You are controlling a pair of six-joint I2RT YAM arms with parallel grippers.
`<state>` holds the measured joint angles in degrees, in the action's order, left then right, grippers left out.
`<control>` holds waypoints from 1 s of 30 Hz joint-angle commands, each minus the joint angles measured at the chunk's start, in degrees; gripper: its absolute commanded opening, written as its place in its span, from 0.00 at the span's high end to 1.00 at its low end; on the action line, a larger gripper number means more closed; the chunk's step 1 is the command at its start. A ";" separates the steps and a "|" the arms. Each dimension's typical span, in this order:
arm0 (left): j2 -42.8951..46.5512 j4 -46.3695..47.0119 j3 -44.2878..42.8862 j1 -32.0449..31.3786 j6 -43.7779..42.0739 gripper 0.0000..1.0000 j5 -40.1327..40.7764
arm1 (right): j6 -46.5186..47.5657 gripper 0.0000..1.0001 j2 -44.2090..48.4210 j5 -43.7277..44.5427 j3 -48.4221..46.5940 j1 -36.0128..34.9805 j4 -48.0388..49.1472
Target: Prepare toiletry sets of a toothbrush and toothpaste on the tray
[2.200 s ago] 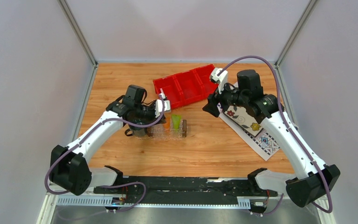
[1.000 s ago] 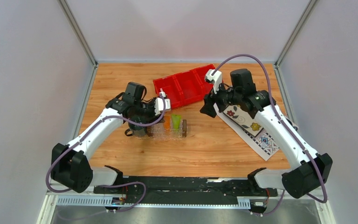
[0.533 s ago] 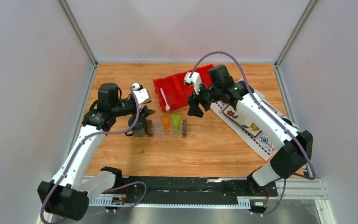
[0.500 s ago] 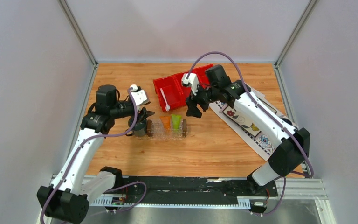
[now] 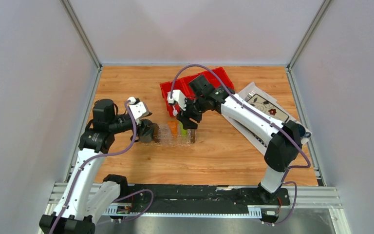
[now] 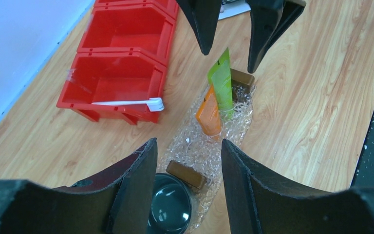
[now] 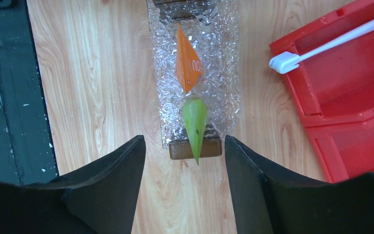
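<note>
The clear tray [image 5: 168,139] with brown end handles lies mid-table. Both toothpaste tubes stand in it: the orange one [image 5: 174,127] [image 7: 187,66] and the lime green one [image 7: 195,122] [image 6: 221,80]. The white toothbrush [image 6: 126,103] [image 7: 331,41] lies across the red bin's front rim, outside the tray. My right gripper [image 5: 187,119] [image 7: 184,141] hangs open just above the green tube, its fingers [image 6: 204,24] on either side and not touching it. My left gripper [image 5: 151,131] [image 6: 187,142] is open and empty over the tray's left end.
A dark mug [image 6: 170,207] stands against the tray's left handle [image 6: 187,174], under my left gripper. The red three-compartment bin [image 5: 164,91] sits behind the tray. A flower-patterned cloth [image 5: 265,109] lies at the right.
My left gripper rose and opened wider near the mug, with the toothbrush left on the bin. My right gripper swung left from the cloth to over the tray and narrowed slightly.
</note>
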<state>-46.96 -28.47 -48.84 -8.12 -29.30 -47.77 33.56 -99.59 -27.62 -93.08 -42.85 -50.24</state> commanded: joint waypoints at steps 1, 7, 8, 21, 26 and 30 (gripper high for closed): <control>1.08 -0.27 0.68 1.00 -0.58 0.41 -2.15 | 3.35 0.39 -1.74 3.44 -3.25 -1.27 0.14; 1.43 -0.97 1.90 1.44 -1.55 0.42 -2.33 | 6.16 0.50 -2.89 5.03 -3.95 -1.88 0.05; 1.43 -0.97 2.08 1.53 -1.64 0.42 -2.50 | 6.60 0.52 -2.98 5.12 -4.13 -1.89 -0.03; 0.47 -2.12 2.43 2.06 -3.48 0.43 -2.94 | 11.88 0.75 -5.00 6.26 -5.53 -2.50 -2.32; 0.47 -2.56 2.35 2.14 -3.92 0.43 -3.03 | 13.28 0.78 -4.91 6.61 -5.71 -2.76 -3.46; 0.38 -2.56 2.26 2.23 -3.92 0.43 -3.12 | 14.25 0.81 -4.12 6.96 -5.27 -3.03 -3.90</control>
<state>-46.61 -31.14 -46.44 -6.31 -31.64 -49.01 45.36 -104.66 -21.39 -96.09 -45.21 -53.69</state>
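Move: The upright green toothpaste tube in the bubble-wrapped stand has its middle about 6 cm below the right hand, 2 cm to the left and 1 cm ahead. The orange tube stands some 4 cm farther left of the green one, level with it; the toothbrush in the red tray lies roughly 11 cm ahead of the right hand and 6 cm left, lower down. For the left hand, the green tube is about 13 cm right, 3 cm ahead and 12 cm below. Sinking nearly 3 cm, with a short forward drift of about 1 cm on the way, the right hand brings its open fingers down around the top of the green tube and closes them to pinch it, while the wrist tips the fingers a little steeper and turns slightly counter-clockwise, some 10 degrees in all. The left hand eases down about 2 cm beside the stand, its fingers staying open and empty. ##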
